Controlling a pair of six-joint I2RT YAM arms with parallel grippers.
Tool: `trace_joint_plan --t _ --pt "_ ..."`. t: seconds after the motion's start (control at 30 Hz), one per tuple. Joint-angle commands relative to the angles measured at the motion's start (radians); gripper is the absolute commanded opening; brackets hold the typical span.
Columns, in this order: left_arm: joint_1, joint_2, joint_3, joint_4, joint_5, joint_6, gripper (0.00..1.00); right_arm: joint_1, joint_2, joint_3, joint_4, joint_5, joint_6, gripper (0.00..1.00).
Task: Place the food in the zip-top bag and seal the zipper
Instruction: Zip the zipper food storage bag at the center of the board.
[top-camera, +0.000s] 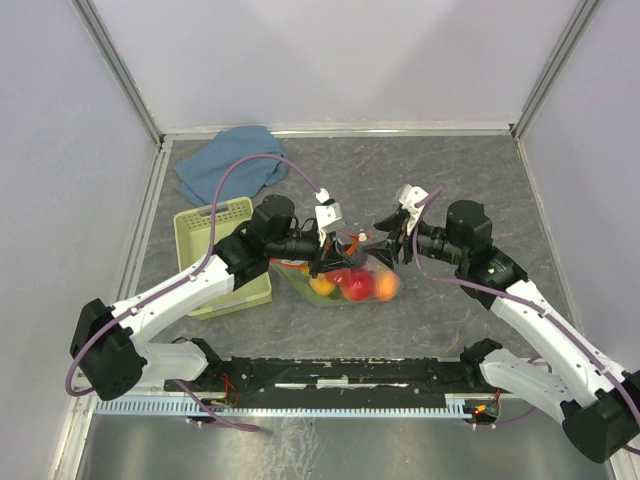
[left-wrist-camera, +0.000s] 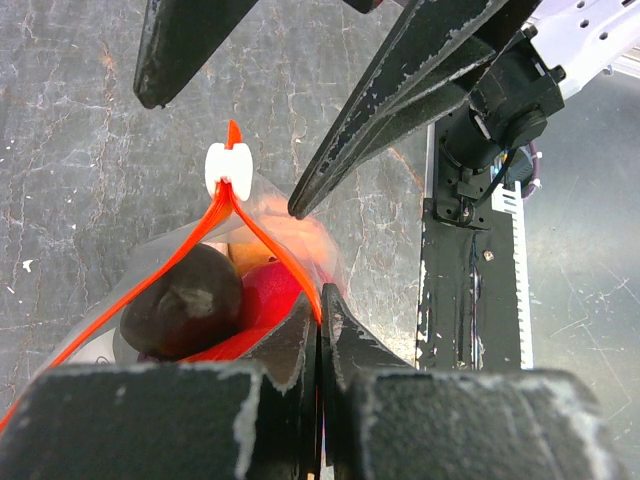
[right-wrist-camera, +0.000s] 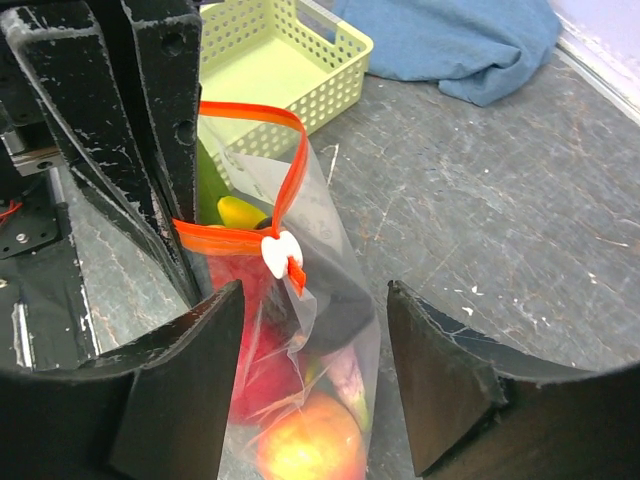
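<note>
The clear zip-top bag (top-camera: 300, 275) lies at the table's middle with the food inside: a red piece (top-camera: 357, 286), an orange one (top-camera: 386, 287), a dark purple one (left-wrist-camera: 185, 300) and a yellow banana (right-wrist-camera: 240, 212). My left gripper (left-wrist-camera: 322, 296) is shut on the red-orange zipper (left-wrist-camera: 270, 250) strip. From the white slider (right-wrist-camera: 279, 252) the two strips spread apart, so the mouth gapes. My right gripper (right-wrist-camera: 315, 292) stands open just short of the slider, its fingers (right-wrist-camera: 200, 370) on either side of the bag (right-wrist-camera: 345, 320) without touching the slider.
A pale green basket (top-camera: 215, 225) stands left of the bag, behind the left arm. A blue cloth (top-camera: 232, 160) lies bunched at the back left. The black base rail (top-camera: 340, 375) runs along the near edge.
</note>
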Motion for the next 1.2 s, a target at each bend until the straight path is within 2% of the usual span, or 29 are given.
trace_joint_plan --t 0.0,0.17,0.3,0.47,0.73,0.9,1.0,1.17 --pt "-0.002 -0.017 0.016 0.063 0.019 0.035 0.03 -0.036 0.033 0.009 0.076 -0.151 0.007 0.68" --pt "-0.002 -0.013 0.022 0.055 0.021 0.037 0.03 -0.053 0.106 0.041 0.052 -0.247 0.006 0.69" --pt "-0.003 -0.014 0.024 0.056 0.022 0.037 0.03 -0.059 0.129 0.049 0.052 -0.279 0.003 0.65" --pt "-0.004 -0.007 0.022 0.054 0.026 0.038 0.03 -0.064 0.144 0.060 0.058 -0.325 0.005 0.44" --pt "-0.004 -0.017 0.024 0.030 -0.032 0.047 0.03 -0.081 0.144 0.094 0.021 -0.332 0.004 0.03" --pt "-0.004 -0.042 0.028 0.016 -0.125 0.046 0.23 -0.088 0.121 0.102 0.003 -0.307 0.009 0.02" --pt "-0.004 -0.057 0.049 -0.001 -0.187 0.042 0.44 -0.087 0.122 0.108 -0.013 -0.305 0.005 0.02" --pt "-0.003 -0.062 0.100 -0.028 -0.227 0.059 0.55 -0.088 0.137 0.124 -0.025 -0.325 0.009 0.02"
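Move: The white slider with its orange zipper end stands about 4 cm left of the open right gripper, 1 cm nearer the base and 2 cm lower. From the same gripper, the orange fruit in the bag is some 4 cm back, straight across and 10 cm down; the red vegetable lies 5 cm back, 6 cm left and equally low. From the left gripper, which still pinches the rim, the slider is some 5 cm ahead, 6 cm to the right and 1 cm lower. Lower the open right gripper about 3 cm while easing it slightly left to the slider, turning it counter-clockwise some 10 degrees and tipping it down; shut its fingers on the orange zipper end just behind the slider, rising about 1 cm, and keep that pinch. Only then open the left fingers halfway to free the rim, drawing that hand 2.5 cm forward, a little up, and turning it counter-clockwise. ##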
